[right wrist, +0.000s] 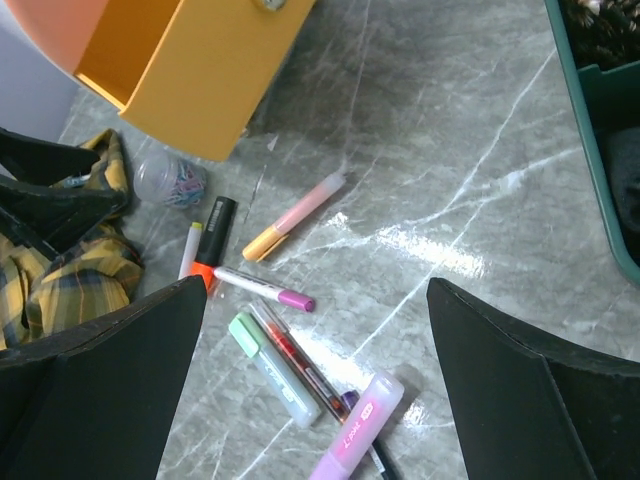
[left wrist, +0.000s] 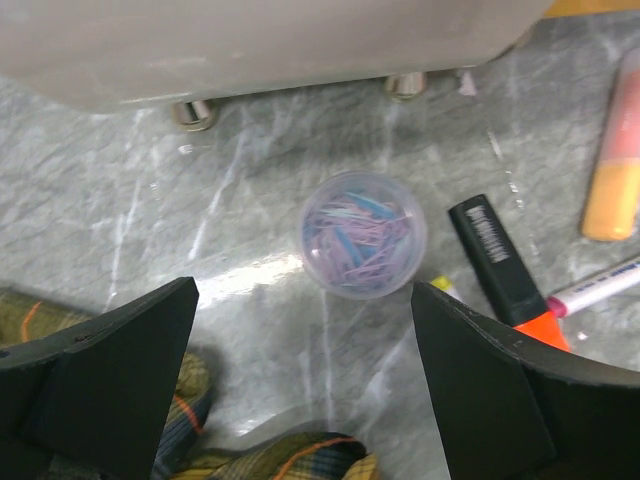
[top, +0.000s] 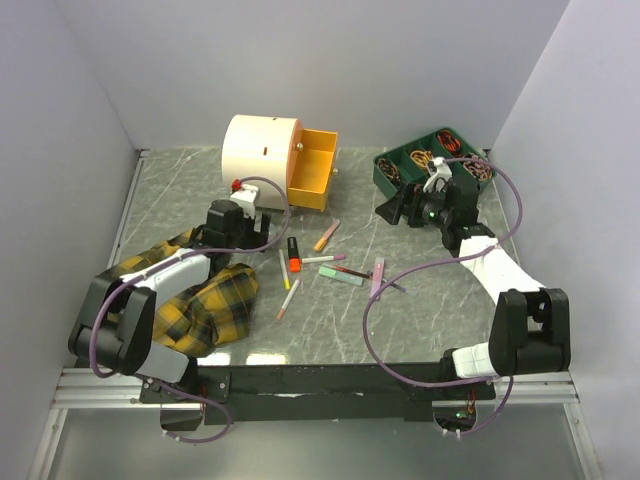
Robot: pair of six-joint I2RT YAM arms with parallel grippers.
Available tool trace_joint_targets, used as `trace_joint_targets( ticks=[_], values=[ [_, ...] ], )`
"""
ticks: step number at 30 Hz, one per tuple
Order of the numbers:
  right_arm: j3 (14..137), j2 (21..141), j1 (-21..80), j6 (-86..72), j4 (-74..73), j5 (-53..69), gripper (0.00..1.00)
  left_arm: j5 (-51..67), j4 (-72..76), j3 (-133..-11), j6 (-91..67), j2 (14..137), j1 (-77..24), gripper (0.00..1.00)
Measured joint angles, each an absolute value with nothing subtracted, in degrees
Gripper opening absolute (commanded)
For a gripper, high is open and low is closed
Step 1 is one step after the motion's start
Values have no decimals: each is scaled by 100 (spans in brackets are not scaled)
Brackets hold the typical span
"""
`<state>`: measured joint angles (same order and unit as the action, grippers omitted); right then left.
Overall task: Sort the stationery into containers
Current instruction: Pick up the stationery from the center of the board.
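The cream drum chest [top: 258, 148] stands at the back with its orange drawer [top: 312, 170] pulled out and nothing visible inside. My left gripper [left wrist: 305, 300] hangs open just short of a small clear round pot [left wrist: 362, 233] of pastel clips near the chest's feet. Further right, over the loose stationery, my right gripper [right wrist: 318, 300] is open and holds nothing. Below it lie a pink-orange marker [right wrist: 295, 215], an orange-black highlighter [right wrist: 212, 235], a purple-capped white pen [right wrist: 265, 288], a green highlighter [right wrist: 272, 370], a red pen [right wrist: 300, 365] and a purple highlighter [right wrist: 358, 428].
A yellow-black plaid cloth [top: 215, 300] lies bunched at the left, under and behind the left arm. A green compartment tray [top: 383, 178] with dark odds and ends stands at the back right, beside the right gripper [top: 405, 210]. Two thin pens [top: 288, 298] lie near the cloth.
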<state>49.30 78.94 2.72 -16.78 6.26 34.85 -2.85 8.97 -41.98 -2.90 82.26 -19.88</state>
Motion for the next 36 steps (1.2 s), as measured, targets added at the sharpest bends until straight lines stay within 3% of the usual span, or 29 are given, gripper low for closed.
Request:
trace_joint_targets(
  ticks=[25,29,33,36],
  values=[
    [4672,7856,137,-1737,1022,3489,100,-139,834,-4678,-364,9035,-2287,91],
    [4665,7856,121,-1763,1031,3487,100,-141,794,-4759,-364,9155,-2296,83],
    [4665,7859,110,-1778,1033,3487,100,-141,735,-4783,-373,9177,-2296,61],
    [4652,7859,93,-1809,1050,3487,100,-134,720,-4792,-357,9177,-2298,58]
  ],
)
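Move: The clear cup of paper clips lies about 3 cm to the left gripper's right, 2 cm ahead and some 4 cm below. The black-and-orange marker is about 10 cm to its right and 3 cm back, the yellow pen some 8 cm right and 6 cm back, the drawer cabinet's middle roughly 18 cm ahead and 4 cm right. From the right gripper the cup lies about level ahead, some 30 cm left and 13 cm lower. Bring the open left gripper about 3 cm to the right and nearly as far down to the paper-clip cup, adding about a centimetre forward late and tipping the fingers down slightly. Once its tips straddle the cup, stop and close them by about a third, until the pads meet its sides. ##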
